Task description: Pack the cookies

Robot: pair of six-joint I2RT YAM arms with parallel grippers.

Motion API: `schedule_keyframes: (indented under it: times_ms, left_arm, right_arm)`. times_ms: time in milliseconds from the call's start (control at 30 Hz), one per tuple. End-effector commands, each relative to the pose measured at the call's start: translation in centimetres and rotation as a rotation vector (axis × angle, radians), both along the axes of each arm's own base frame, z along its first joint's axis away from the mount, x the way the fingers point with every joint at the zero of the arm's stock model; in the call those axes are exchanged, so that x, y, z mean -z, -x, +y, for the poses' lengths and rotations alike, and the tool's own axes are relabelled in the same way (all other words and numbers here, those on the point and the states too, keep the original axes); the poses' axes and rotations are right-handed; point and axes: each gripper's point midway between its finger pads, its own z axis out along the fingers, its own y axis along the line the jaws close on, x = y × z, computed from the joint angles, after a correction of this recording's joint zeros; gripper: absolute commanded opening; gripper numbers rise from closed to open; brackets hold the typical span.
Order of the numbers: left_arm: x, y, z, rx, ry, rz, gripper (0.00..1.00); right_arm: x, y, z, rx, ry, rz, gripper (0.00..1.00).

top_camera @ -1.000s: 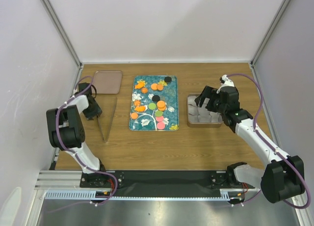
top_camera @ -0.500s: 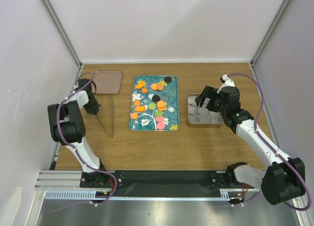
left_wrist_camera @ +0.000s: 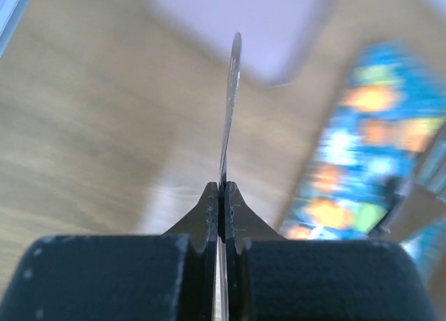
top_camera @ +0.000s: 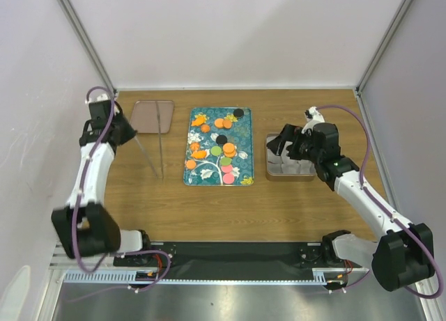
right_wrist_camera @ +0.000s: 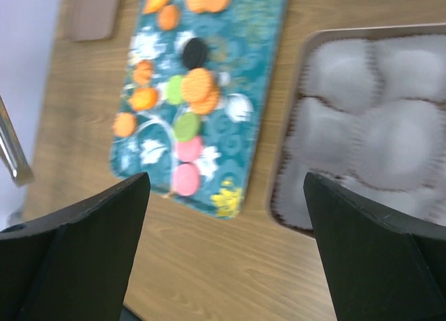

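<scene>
The cookies, small flat discs in orange [top_camera: 228,148], black [top_camera: 221,139], green [top_camera: 216,151] and pink [top_camera: 228,177], lie on the teal floral tray [top_camera: 240,169]. They also show in the right wrist view: orange [right_wrist_camera: 197,84], black [right_wrist_camera: 194,51], green [right_wrist_camera: 186,126], pink [right_wrist_camera: 185,179]. My left gripper [top_camera: 122,131] is shut on one leg of the metal tongs [top_camera: 160,143], held left of the tray; the thin leg [left_wrist_camera: 230,105] runs out from the jaws [left_wrist_camera: 221,189]. My right gripper [top_camera: 285,140] is open and empty above the tin [top_camera: 267,175] of white paper cups [right_wrist_camera: 380,136].
A flat brown lid [top_camera: 146,119] lies at the back left of the wooden table, behind the tongs. The tongs' tip shows at the left edge of the right wrist view [right_wrist_camera: 15,157]. White walls and metal posts close in the table on three sides.
My left arm has risen and swung towards the back left, lifting the tongs off the table. My right gripper has shifted slightly left over the tin.
</scene>
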Motion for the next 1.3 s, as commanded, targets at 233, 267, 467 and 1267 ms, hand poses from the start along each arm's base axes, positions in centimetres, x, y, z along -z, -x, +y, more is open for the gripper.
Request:
schedule_keyframes:
  times_ms: [233, 267, 467, 1267]
  left_arm:
    - [-17.8, 3.3, -21.1, 0.546, 0.657, -0.701, 0.0]
    - [-18.8, 4.1, -22.9, 0.597, 0.704, -0.727, 0.01]
    - [-23.5, 6.1, -27.0, 0.744, 0.963, -0.856, 0.0]
    - [-27.8, 8.0, -30.1, 0.913, 1.211, -1.053, 0.01]
  right_arm:
    - [-13.6, 6.6, 13.0, -0.547, -0.422, -0.26, 1.0]
    - [-15.6, 7.3, 13.5, -0.585, -0.479, -0.311, 1.0]
    - [-19.0, 10.3, 16.4, -0.711, -0.524, -0.405, 1.0]
    - [-23.3, 11.4, 18.7, -0.714, -0.667, -0.444, 0.99]
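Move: The left hand holds one arm of the V-shaped tongs, their middle about 8 cm to its right and 3 cm back; the right hand waits roughly 58 cm to its right and 4 cm back, at similar height. From the right hand, the tongs' middle lies some 50 cm left and level ahead. The cookie mat lies 25 cm left and 8 cm ahead, the box 6 cm right and 4 cm ahead, both some 18 cm below. Left swings the still-held tongs some 30 cm right and up; open right comes left and up around them. ##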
